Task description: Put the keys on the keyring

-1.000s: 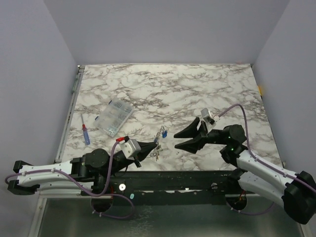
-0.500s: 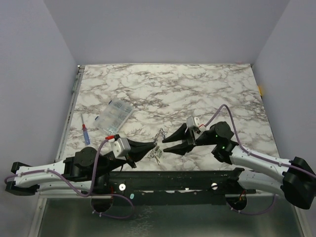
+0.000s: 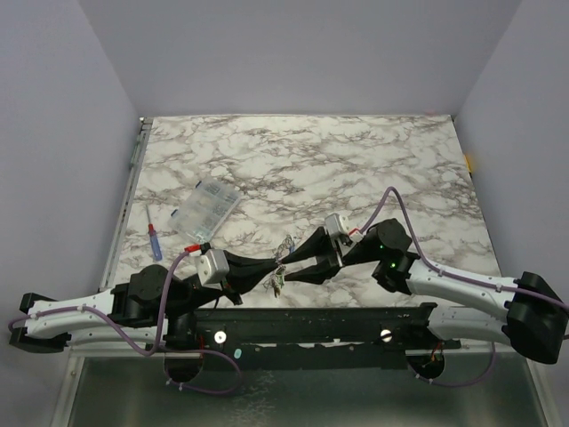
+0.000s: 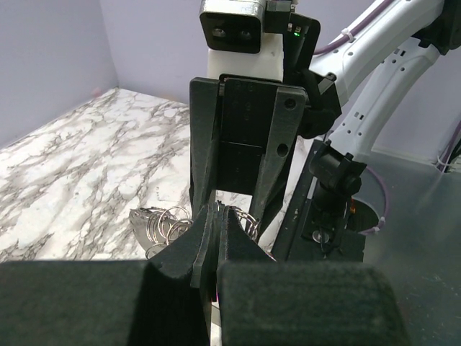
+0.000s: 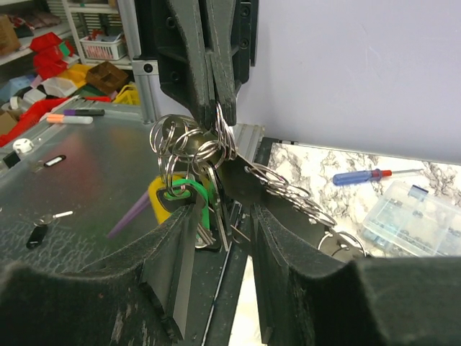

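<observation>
My left gripper point(image 3: 277, 269) is shut on the keyring point(image 5: 193, 138), a bunch of silvery coiled rings, and holds it high above the table's near edge. Keys with green point(image 5: 190, 196) and yellow point(image 5: 160, 193) heads hang from the rings. A chain of rings point(image 5: 297, 196) trails away to the right. My right gripper point(image 5: 220, 241) is open, and its fingers point(image 5: 173, 267) straddle the hanging keys from the opposite side. In the left wrist view the shut left gripper point(image 4: 215, 216) hides most of the rings point(image 4: 163, 226). In the top view the keys point(image 3: 277, 284) show only as a small cluster.
A clear compartment box point(image 3: 206, 212) lies at the left, with a blue and red screwdriver point(image 3: 154, 241) beside it. Both show in the right wrist view as well, the box point(image 5: 412, 215) and the screwdriver point(image 5: 360, 175). The black base rail point(image 3: 302, 322) runs along the near edge.
My right gripper has moved left, up to the left gripper, and its open fingers now straddle the keys. My left gripper has shifted slightly with the ring bunch.
</observation>
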Controlling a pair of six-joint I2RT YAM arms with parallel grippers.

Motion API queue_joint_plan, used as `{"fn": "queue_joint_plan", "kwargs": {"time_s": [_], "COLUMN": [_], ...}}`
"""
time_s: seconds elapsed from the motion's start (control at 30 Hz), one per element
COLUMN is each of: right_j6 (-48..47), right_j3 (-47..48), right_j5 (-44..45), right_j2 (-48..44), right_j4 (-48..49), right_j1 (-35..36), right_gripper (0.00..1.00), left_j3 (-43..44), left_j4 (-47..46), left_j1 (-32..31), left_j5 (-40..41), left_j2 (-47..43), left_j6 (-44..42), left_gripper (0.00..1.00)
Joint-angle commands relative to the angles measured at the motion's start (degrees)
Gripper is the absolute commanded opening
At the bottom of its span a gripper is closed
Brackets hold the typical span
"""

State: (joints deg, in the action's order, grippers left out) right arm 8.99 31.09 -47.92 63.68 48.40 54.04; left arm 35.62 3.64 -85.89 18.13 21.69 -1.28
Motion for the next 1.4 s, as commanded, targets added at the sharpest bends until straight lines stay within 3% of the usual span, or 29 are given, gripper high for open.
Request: {"fn": "queue_joint_plan", "kwargs": {"time_s": [0.0,0.47,1.03,1.1,1.27,1.37], "right_j6": [-0.59,-1.2,2.22,2.5,-0.25,-2.61], "right_j3": [2.08,3.03,4.59,4.53,4.42,4.66], "right_j5": [2.04,3.03,4.45,5.06,7.27,8.14], "right_j2": [0.7,0.83,-0.14,-0.34,-1.32,-1.71], "right_j4": [2.25,2.44,4.0,3.77,-0.12,-5.27], "right_j1": [1.35,2.82,3.08,3.08,3.13,3.03], "right_gripper": [0.43,0.34,0.39,0.34,0.03,0.01], "left_j3": [1.23,0.99,0.88,0.85,0.68,0.37], "left_j4": [-1.56,-2.8,-3.44,-3.42,-4.84,-6.32], "left_j1": [-0.1,-0.16,-0.16,-0.13,-0.15,-0.16], "left_j5": [-2.13,-2.51,-3.2,-3.24,-3.5,-3.63], "left_j2": [-0.2,-0.01,1.0,0.92,0.47,-0.34], "left_j6": [0.35,0.63,0.71,0.75,1.04,1.08], "left_gripper": [0.0,0.0,0.0,0.0,0.0,0.0]}}
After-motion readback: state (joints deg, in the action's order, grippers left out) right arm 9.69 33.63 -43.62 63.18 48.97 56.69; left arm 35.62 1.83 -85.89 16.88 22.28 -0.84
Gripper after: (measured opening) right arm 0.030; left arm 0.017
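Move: The silver key hanging on the keyring under the left fingertips lies about 1 cm ahead, 1 cm left and 1 cm above the right hand. The row of rings is some 4 cm ahead of that hand, neither left nor right, at its height; the yellow key hangs about 3 cm back, 3 cm left and 3 cm lower. From the left hand, the silver key is roughly 1 cm to its right, neither ahead nor back, 2 cm below. Right hand rises about 2.5 cm towards the still-pinching left fingertips, then shuts on the silver key's top. ##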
